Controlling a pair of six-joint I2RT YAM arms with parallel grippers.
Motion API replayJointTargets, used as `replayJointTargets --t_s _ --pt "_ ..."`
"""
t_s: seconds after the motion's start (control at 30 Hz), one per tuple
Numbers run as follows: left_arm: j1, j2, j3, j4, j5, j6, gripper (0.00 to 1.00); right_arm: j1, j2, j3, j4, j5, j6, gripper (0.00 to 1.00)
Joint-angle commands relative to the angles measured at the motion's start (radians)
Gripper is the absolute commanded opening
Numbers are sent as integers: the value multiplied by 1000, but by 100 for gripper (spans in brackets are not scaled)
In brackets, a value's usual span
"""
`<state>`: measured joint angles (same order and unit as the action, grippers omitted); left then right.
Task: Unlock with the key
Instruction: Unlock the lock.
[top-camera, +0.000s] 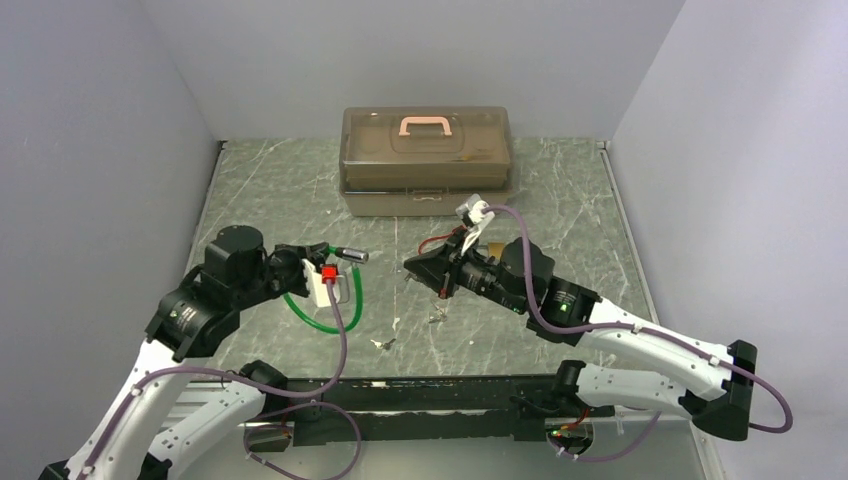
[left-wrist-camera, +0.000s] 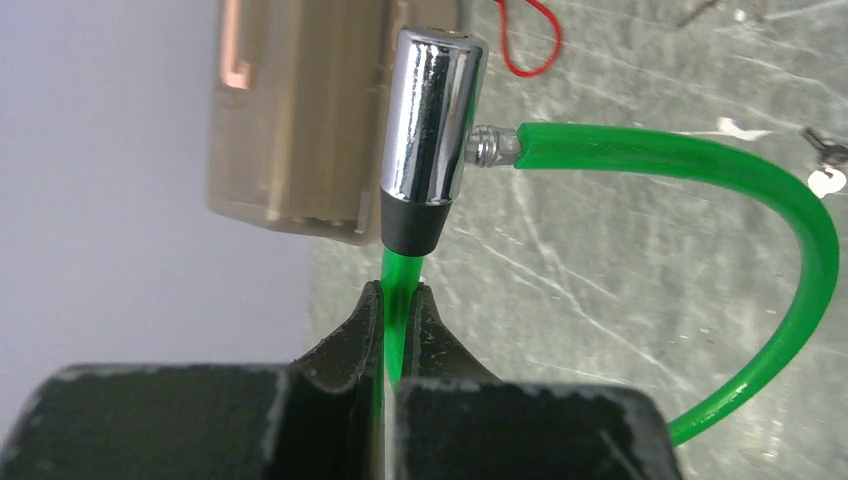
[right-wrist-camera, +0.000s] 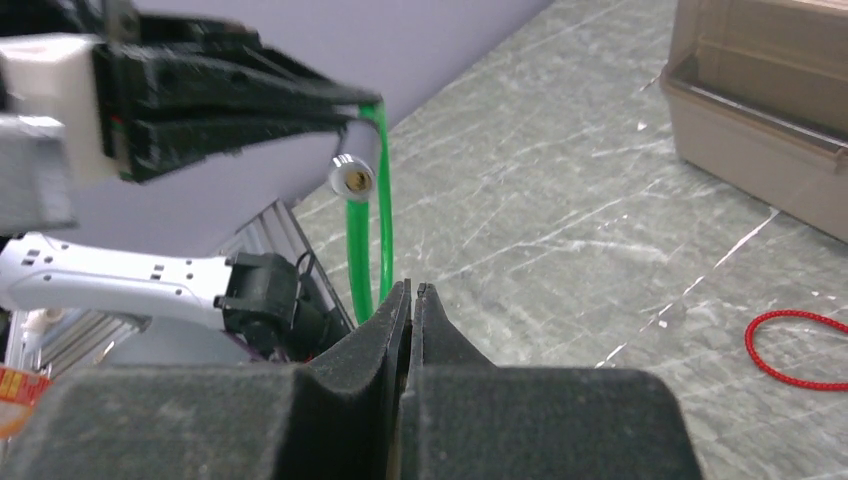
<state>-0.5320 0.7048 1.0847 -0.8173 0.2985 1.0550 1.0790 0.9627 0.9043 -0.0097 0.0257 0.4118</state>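
My left gripper (left-wrist-camera: 400, 300) is shut on a green cable (left-wrist-camera: 700, 160), just below the cable lock's chrome cylinder (left-wrist-camera: 432, 120). It holds the cylinder (top-camera: 350, 255) above the table at centre left. In the right wrist view the cylinder's round end face (right-wrist-camera: 352, 177) points toward my right gripper (right-wrist-camera: 412, 290), which is shut a short way off with nothing showing between its tips. A small silver key (top-camera: 437, 317) lies on the table below the right gripper (top-camera: 410, 265), and another small key (top-camera: 381, 344) lies nearer the front. A key (left-wrist-camera: 825, 170) also shows at the left wrist view's right edge.
A brown translucent box (top-camera: 427, 160) with a pink handle stands at the back centre. A red wire loop (right-wrist-camera: 795, 350) lies on the marble tabletop near the right arm. Grey walls close in the left, right and back sides.
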Motion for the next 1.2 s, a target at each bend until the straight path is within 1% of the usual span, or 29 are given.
replayJointTargets --t_s 0.0,0.13,0.2,0.27,0.37,0.5,0.57,0.67,0.87,1.03,1.17 --pt "6 -9 -97 48 53 -82 0 2 -47 -73 222 69 21 0" --pt "6 -17 -206 88 60 -83 0 3 -67 -113 312 69 38 0" --pt "6 -21 -238 111 59 -75 0 3 -75 -135 355 67 49 0" --pt "6 -30 -254 161 49 -103 0 2 -85 -166 411 71 66 0" --pt "6 -47 -242 201 56 -159 0 2 -96 -225 509 80 98 0" --pt "6 -60 -202 206 89 -236 0 2 -84 -240 549 83 115 0" --pt "7 -59 -168 210 117 -280 0 3 -82 -254 606 88 127 0" --pt "7 -54 -123 201 193 -309 0 7 -55 -236 654 95 128 0" --pt "22 -62 -75 220 229 -384 0 47 1 -190 733 114 84 0" --pt "38 -66 -61 228 232 -428 0 89 26 -157 765 159 47 0" --pt "53 -79 -71 239 218 -462 0 128 25 -128 754 217 -6 0"
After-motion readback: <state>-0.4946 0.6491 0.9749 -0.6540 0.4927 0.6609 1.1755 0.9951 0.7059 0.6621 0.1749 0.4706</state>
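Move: The lock, still held by its green cable just beyond the left fingertips, sits about 10 cm left of the right hand, some 4 cm farther out and a couple lower; from the left hand it is 5 cm right and 2 ahead. The key in the right fingers is roughly 14 cm right of the left hand and 4 back. Of the loose keys on the table, some 30 cm below the right hand, one lot lies 6 cm right and 2 ahead, the other 5 left and 5 back. The lock is carried in the left fingers' kept grip quickly down about 11 cm, then back up almost to its old height, ending some 3 cm farther right, towards the right fingertips, and 2 cm back, with a roll of about 20 degrees. The right hand, still shut on the key, rises 6 cm, tips its fingers up some 25 degrees, and late on edges left towards the lock. ##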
